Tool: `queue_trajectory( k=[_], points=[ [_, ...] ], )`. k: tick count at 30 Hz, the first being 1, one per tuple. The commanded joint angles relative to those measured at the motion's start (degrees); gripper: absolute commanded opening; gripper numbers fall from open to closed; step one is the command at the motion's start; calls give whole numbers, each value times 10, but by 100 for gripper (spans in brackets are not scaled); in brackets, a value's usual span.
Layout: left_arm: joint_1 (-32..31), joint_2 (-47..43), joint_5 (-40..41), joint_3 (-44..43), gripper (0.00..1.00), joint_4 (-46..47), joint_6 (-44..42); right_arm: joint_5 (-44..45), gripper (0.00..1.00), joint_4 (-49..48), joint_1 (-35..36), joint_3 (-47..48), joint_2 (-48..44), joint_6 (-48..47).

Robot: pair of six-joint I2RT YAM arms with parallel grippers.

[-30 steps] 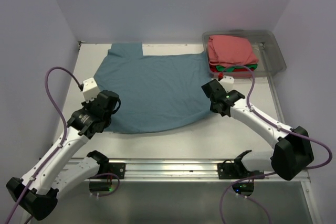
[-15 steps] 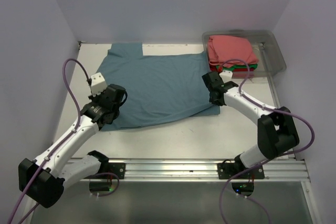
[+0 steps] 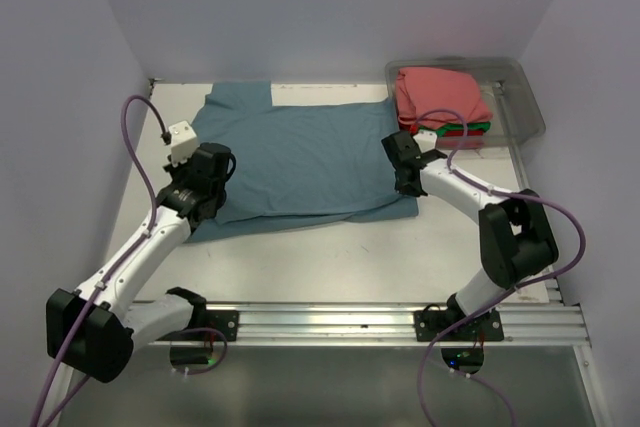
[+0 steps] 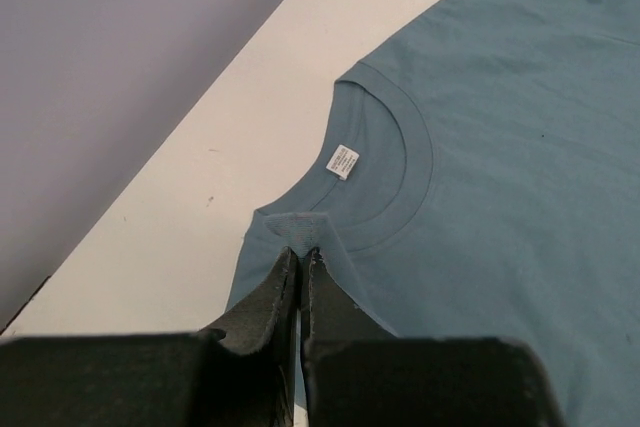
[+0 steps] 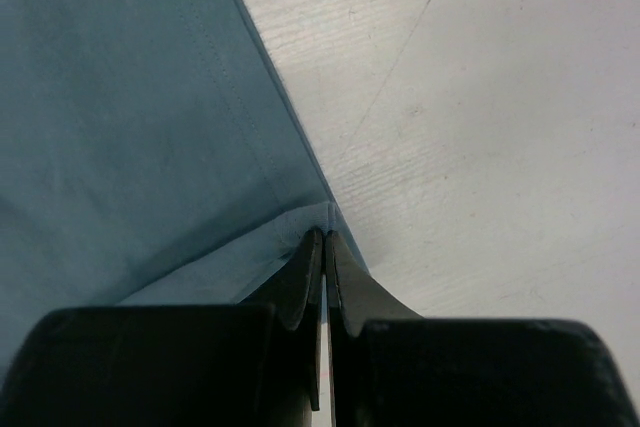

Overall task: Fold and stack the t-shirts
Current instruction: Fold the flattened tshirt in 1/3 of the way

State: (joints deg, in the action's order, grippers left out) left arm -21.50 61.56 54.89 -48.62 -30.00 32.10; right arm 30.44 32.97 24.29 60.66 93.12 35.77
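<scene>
A slate-blue t-shirt lies across the middle of the table, its near part doubled over. At its left side, my left gripper is shut on a pinch of blue fabric. In the left wrist view the left gripper holds that fabric just short of the collar and its white label. My right gripper is shut on the shirt's right edge. In the right wrist view the right gripper clamps a corner of the blue cloth over bare table. Folded t-shirts are stacked at the back right: pink on top, green and red beneath.
The folded stack sits in a clear plastic bin at the back right corner. A metal rail runs along the near edge by the arm bases. Purple cables loop off both arms. Grey walls close in the left, back and right.
Both grippers have moved away from the near edge toward the back, carrying the shirt's near edge with them. The blue shirt now covers less of the table front to back.
</scene>
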Motion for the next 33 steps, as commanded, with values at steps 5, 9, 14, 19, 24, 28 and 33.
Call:
queue_trajectory(
  k=[5,9,14,19,24,28,33],
  points=[
    [32,41,7,-27,0,96,-41,16,0,-12,-8,45,0,-20],
    [37,58,9,-50,0,134,-81,15,0,-11,-9,55,10,-24],
    [48,99,-4,-82,0,167,-109,10,0,-11,-10,62,22,-24],
    [58,126,-15,-92,0,194,-126,8,0,-12,-10,63,32,-25],
    [73,158,-20,-92,0,216,-139,8,0,-12,-11,64,35,-27],
    [93,178,-31,-97,0,224,-141,14,0,-12,-12,69,34,-29],
    [103,193,-39,-106,0,220,-139,19,0,-13,-13,77,43,-32]
  ],
)
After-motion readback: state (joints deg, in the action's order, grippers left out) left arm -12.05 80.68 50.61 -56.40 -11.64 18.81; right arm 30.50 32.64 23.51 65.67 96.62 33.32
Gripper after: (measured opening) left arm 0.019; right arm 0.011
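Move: The left hand holds the shirt's near edge well above the table; the collar it is carried towards lies about 11 cm ahead, 5 cm left and 16 cm below, the far sleeve some 28 cm ahead and 13 cm right. The right hand pinches the hem end low down; its laying spot on the hem side is roughly 3 cm straight ahead and 5 cm below, with the stacked shirts about 24 cm ahead, 8 cm right, nearly level. Shut grippers keep pinching the near edge; left carries it forward about 8 cm towards the collar, right about 2 cm. ##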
